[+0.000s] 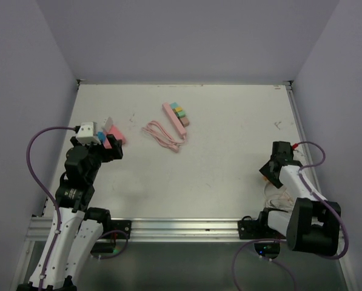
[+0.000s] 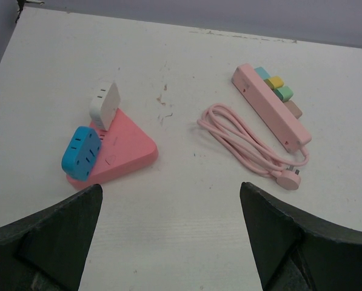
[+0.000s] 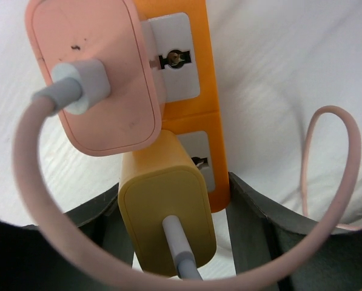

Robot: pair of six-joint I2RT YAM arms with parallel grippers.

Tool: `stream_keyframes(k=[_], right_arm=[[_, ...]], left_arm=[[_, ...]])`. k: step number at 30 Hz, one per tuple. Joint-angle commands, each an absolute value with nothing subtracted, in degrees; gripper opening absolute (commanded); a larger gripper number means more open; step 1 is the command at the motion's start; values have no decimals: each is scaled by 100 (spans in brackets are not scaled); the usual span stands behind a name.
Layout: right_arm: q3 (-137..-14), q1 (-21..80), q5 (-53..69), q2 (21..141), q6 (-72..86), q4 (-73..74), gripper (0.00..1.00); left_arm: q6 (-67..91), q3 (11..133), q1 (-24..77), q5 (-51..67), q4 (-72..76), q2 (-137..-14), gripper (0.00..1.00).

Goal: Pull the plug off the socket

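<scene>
In the right wrist view an orange socket strip [image 3: 206, 73] carries a yellow plug [image 3: 168, 212] with a grey-white connector and, above it, a pink plug [image 3: 99, 73] with a looping pink cable. My right gripper [image 3: 171, 194] straddles the yellow plug. Its left finger lies along the plug's side, and its right finger [image 3: 253, 218] sits at the strip's edge with a sliver of strip showing between it and the plug. From above, this gripper [image 1: 271, 173] is at the table's right. My left gripper [image 2: 168, 236] stands open over bare table at the left.
Ahead of the left gripper lies a pink triangular socket [image 2: 123, 151] holding a blue plug [image 2: 82, 151] and a white plug [image 2: 103, 104]. A pink power strip [image 2: 271, 106] with several coloured plugs and its coiled cable [image 2: 244, 142] lies mid-table. Walls enclose the table on three sides.
</scene>
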State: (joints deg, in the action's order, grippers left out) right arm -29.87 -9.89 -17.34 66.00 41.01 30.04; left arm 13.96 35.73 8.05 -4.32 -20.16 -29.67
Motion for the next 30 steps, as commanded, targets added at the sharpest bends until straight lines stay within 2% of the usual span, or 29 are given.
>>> stream_keyframes(k=[1,4,7,10,20,26,28,30], right_arm=[[-3207,-336,-1063,6802,3649,2417,25],[-3514,525,-1108,7100,3429,2330,24],[-3664,1315,-775,7311,3157,2014,17],[-3840,2000,-563,7549,2840,1784,15],[-4359,4384,-343,8252,1592,1389,15],[-4675,5457,-676,8709,1161,1468,20],[-4737,5772,-930,8815,1099,1477,26],[-4825,5914,-1002,8946,1037,1503,37]], left_arm=[[1424,3568,835,-492,-1714,-2944,99],[1415,3560,835,-483,-1705,-2953,99],[1406,3560,835,-483,-1705,-2962,100],[1415,3551,835,-492,-1696,-2971,100],[1415,3533,835,-404,-1688,-3059,100],[1450,3525,835,-352,-1679,-3129,100],[1459,3533,835,-343,-1687,-3155,99],[1485,3533,835,-343,-1696,-3199,100]])
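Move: The right hand already grips the orange socket's end around the yellow plug; the bare table middle it is being taken to lies about 32 cm to its left, some 2 cm back and 3 cm below. From this hand, the pink cable coil is roughly 18 cm ahead and 42 cm left, the pink power strip about 26 cm ahead and 38 cm left, and the white cords about 9 cm back and 2 cm right. That bare spot is some 25 cm right of the left hand, 7 cm back and 24 cm below. Keeping its grip on the socket's end with the yellow plug between the fingers, the right hand sweeps quickly left by about 32 cm, low over the table and nearly level, from beside the right edge to the bare middle short of the pink cable coil. Its path bows forward by roughly 5 cm before curling back to just behind its starting line, while the wrist turns steadily some 95 degrees counter-clockwise, swinging the held socket round with it. ##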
